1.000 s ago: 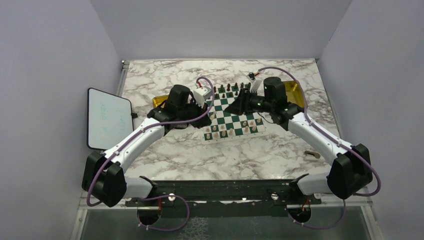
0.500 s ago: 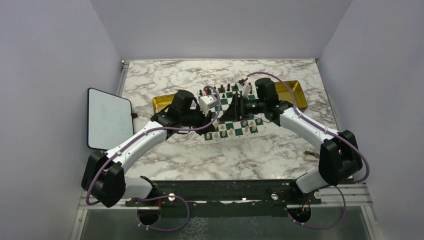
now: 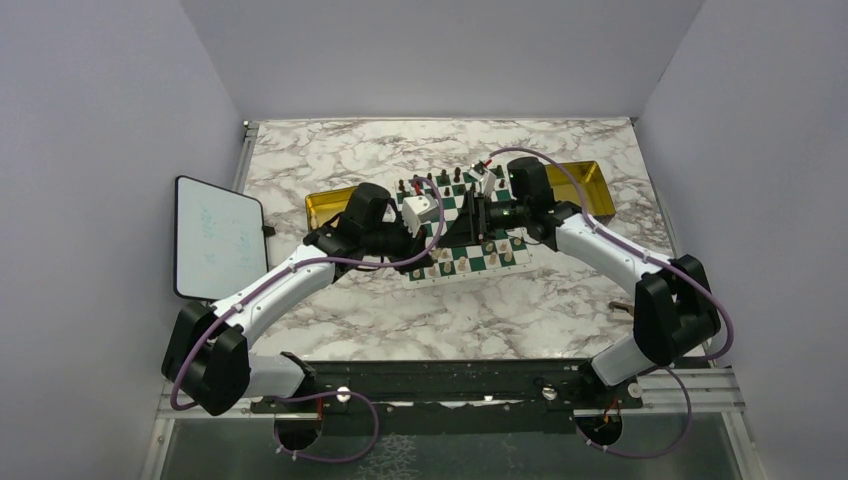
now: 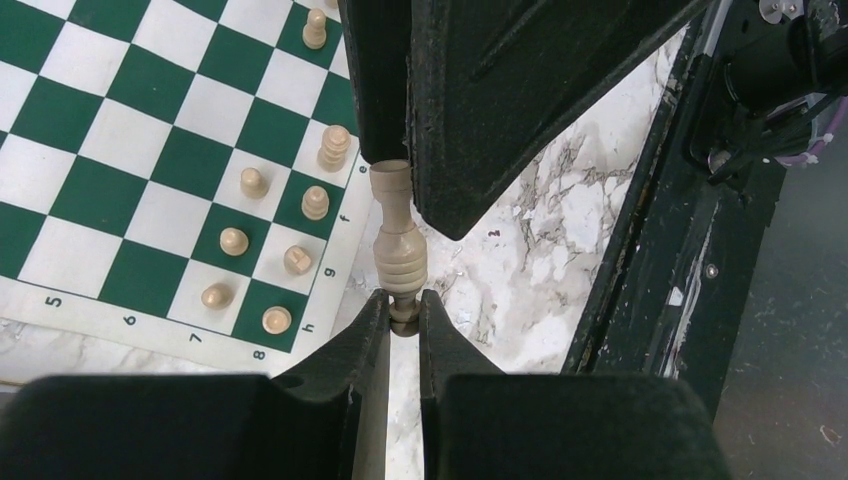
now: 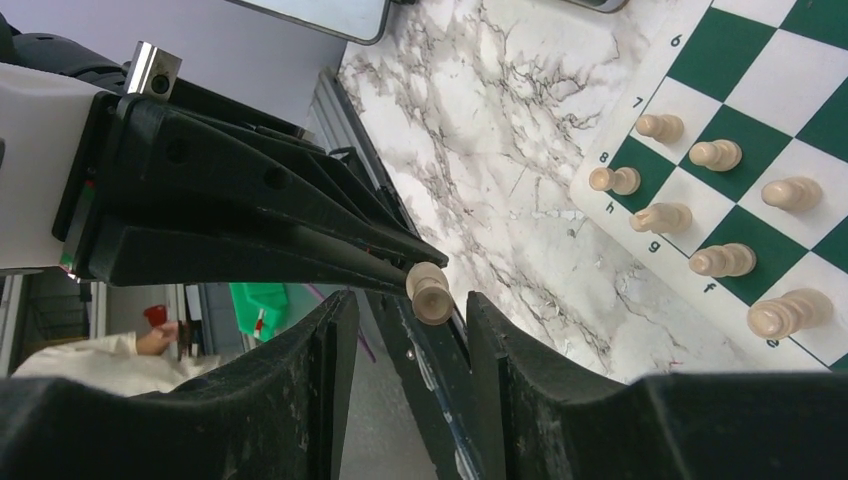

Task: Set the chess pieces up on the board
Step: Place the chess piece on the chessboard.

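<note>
A cream chess piece [image 4: 397, 245] hangs in the air, and my left gripper [image 4: 403, 310] is shut on its thin top end. My right gripper [image 5: 405, 320] faces it, jaws apart on either side of the piece's round base [image 5: 430, 290], with a gap on one side. The two grippers meet above the board [image 3: 455, 252], near its near left corner. Several cream chess pieces [image 4: 314, 203] stand on the board's near two rows [image 5: 715, 155]. The green and white board [image 4: 120, 130] lies flat on the marble table.
Dark pieces [image 3: 445, 180] stand along the board's far rows. One gold tray [image 3: 325, 205] lies left of the board and another [image 3: 590, 180] to its right. A white tablet [image 3: 215, 235] rests at the table's left edge.
Both arms have shifted slightly, bringing the two grippers closer together over the board. The left gripper has kept its hold on the cream piece, and the right jaws now flank its base.
</note>
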Robot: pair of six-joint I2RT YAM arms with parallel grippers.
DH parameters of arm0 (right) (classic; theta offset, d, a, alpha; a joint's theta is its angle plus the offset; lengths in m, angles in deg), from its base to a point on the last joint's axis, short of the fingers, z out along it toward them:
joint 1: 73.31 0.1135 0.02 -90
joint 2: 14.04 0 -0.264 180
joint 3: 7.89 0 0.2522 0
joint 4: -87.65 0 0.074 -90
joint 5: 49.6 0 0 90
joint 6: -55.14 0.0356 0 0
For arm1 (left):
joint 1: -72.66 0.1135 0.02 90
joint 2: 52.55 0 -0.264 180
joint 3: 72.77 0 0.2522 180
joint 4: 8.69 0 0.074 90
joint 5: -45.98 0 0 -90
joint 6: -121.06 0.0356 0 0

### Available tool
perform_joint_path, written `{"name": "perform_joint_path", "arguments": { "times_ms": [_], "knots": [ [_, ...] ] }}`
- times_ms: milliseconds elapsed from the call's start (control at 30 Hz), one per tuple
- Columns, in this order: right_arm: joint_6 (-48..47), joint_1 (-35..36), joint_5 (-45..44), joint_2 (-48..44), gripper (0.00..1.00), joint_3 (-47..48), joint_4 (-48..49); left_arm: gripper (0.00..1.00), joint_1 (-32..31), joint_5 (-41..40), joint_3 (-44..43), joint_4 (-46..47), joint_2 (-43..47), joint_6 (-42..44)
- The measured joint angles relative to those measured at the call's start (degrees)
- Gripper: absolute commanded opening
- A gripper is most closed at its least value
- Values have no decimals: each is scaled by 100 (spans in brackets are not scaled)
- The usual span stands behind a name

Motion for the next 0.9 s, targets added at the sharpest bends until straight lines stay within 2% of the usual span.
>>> {"name": "perform_joint_path", "arguments": {
  "times_ms": [67,300,467,733,900],
  "knots": [
    [2,0,31,24,46,2,-2,2,-2,0,0,17,0,4],
    [31,0,70,76,30,-31,44,1,-28,9,13,37,7,24],
    [46,0,140,87,15,-37,83,1,-37,13,61,61,28,26],
    [122,-2,59,63,12,-229,271,1,-39,-144,66,-35,50,-92],
    [26,-13,-796,-304,9,-304,28,1,-48,-555,13,-98,33,-267]
  ]
}}
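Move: The left fingers already hold one light chess piece by its head, and a second is joined to its base. That outer piece is about 4 cm ahead of the left hand, 1 cm right and 3 cm above, and sits almost exactly between the right hand's open fingers. On the board, the corner piece stands some 4 cm ahead of the left hand, 3 cm left and 14 cm below; the tall ringed piece is roughly 3 cm ahead of the right hand, 5 cm right and 17 cm below. Sinking about 1 cm, the right hand closes its half-open fingers and pinches the outer piece, while the left hand keeps its grip on the inner one. The right hand then draws back to the right and forward, about 1.5 cm each way, turning slightly clockwise; the left eases forward and left by about 1 cm, so the pair is pulled apart. ##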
